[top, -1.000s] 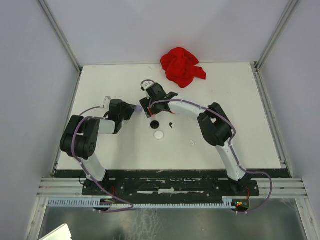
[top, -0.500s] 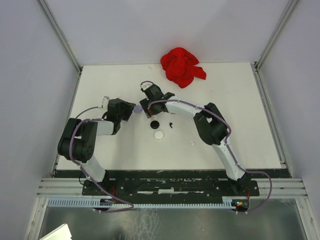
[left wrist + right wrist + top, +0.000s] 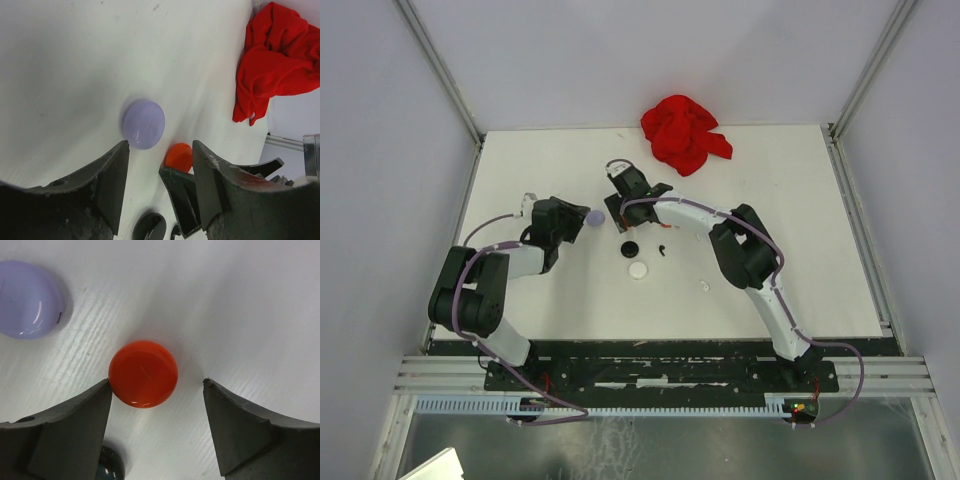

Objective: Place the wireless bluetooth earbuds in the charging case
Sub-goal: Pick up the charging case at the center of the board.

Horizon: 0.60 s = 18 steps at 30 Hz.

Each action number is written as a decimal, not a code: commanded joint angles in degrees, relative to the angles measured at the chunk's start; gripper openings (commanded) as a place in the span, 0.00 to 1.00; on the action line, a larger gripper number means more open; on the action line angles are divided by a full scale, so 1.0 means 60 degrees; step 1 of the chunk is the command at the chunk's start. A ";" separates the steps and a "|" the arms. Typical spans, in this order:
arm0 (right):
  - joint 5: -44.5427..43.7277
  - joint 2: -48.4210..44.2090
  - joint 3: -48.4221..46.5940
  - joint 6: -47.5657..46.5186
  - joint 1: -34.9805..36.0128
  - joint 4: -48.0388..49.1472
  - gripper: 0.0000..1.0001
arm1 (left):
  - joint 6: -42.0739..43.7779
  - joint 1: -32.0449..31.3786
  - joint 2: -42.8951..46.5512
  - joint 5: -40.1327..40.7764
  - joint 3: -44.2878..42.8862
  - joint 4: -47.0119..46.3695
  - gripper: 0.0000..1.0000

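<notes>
A red round case lies on the white table between the fingers of my open right gripper, its edge against the left finger. A lilac round case lies free just ahead of my open left gripper, which holds nothing. In the top view the lilac case sits between the left gripper and the right gripper. A tiny black earbud and a tiny white earbud lie loose to the right.
A black round case and a white one lie just in front of the grippers. A crumpled red cloth sits at the table's far edge. The two grippers stand close together, fingers nearly meeting.
My left gripper has opened and drawn back a little to the left, leaving the lilac case on the table. The right gripper shifted slightly over the red case.
</notes>
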<state>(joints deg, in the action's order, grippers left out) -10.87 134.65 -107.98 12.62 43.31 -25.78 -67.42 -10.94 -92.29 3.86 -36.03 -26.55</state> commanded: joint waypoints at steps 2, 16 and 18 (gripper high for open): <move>-0.0515 -0.0669 0.0394 -0.0218 -0.0366 -0.0056 0.82 | 0.0439 0.0049 0.0386 -0.0071 0.0083 -0.0102 0.60; -0.0809 -0.1634 0.1443 -0.0280 -0.0793 -0.0003 0.83 | 0.0415 0.0046 0.0491 -0.0119 0.0188 -0.0102 0.60; -0.0705 -0.1840 0.1647 -0.0294 -0.0828 0.0158 0.83 | 0.0417 0.0047 0.0512 -0.0114 0.0179 -0.0102 0.60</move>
<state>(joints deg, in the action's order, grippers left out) -14.11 128.77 -99.53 11.49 39.20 -25.91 -67.42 -10.94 -91.31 3.36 -35.22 -25.80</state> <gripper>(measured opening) 0.825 0.600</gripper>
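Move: The nearer red earbud lies about 10 cm to the right of the right hand, about level with it fore and aft and some 2 cm lower. The red case sits almost between this hand's open fingers, 1 cm to the hand's left. The purple case is 8 cm left and 2 cm ahead, the black case 7 cm back and 1 cm right. From the left hand the same earbud is roughly 20 cm right, 2 cm ahead, 5 cm below. Rightward and almost level, the right hand sweeps about 6 cm towards the nearer red earbud, bowing forward by 1 cm and easing half of that back, with a slight clockwise turn. Its fingers stay wide open; the left finger, already against the red case's left side, pushes the case along to the right, and ends just back of and to the right of it. ##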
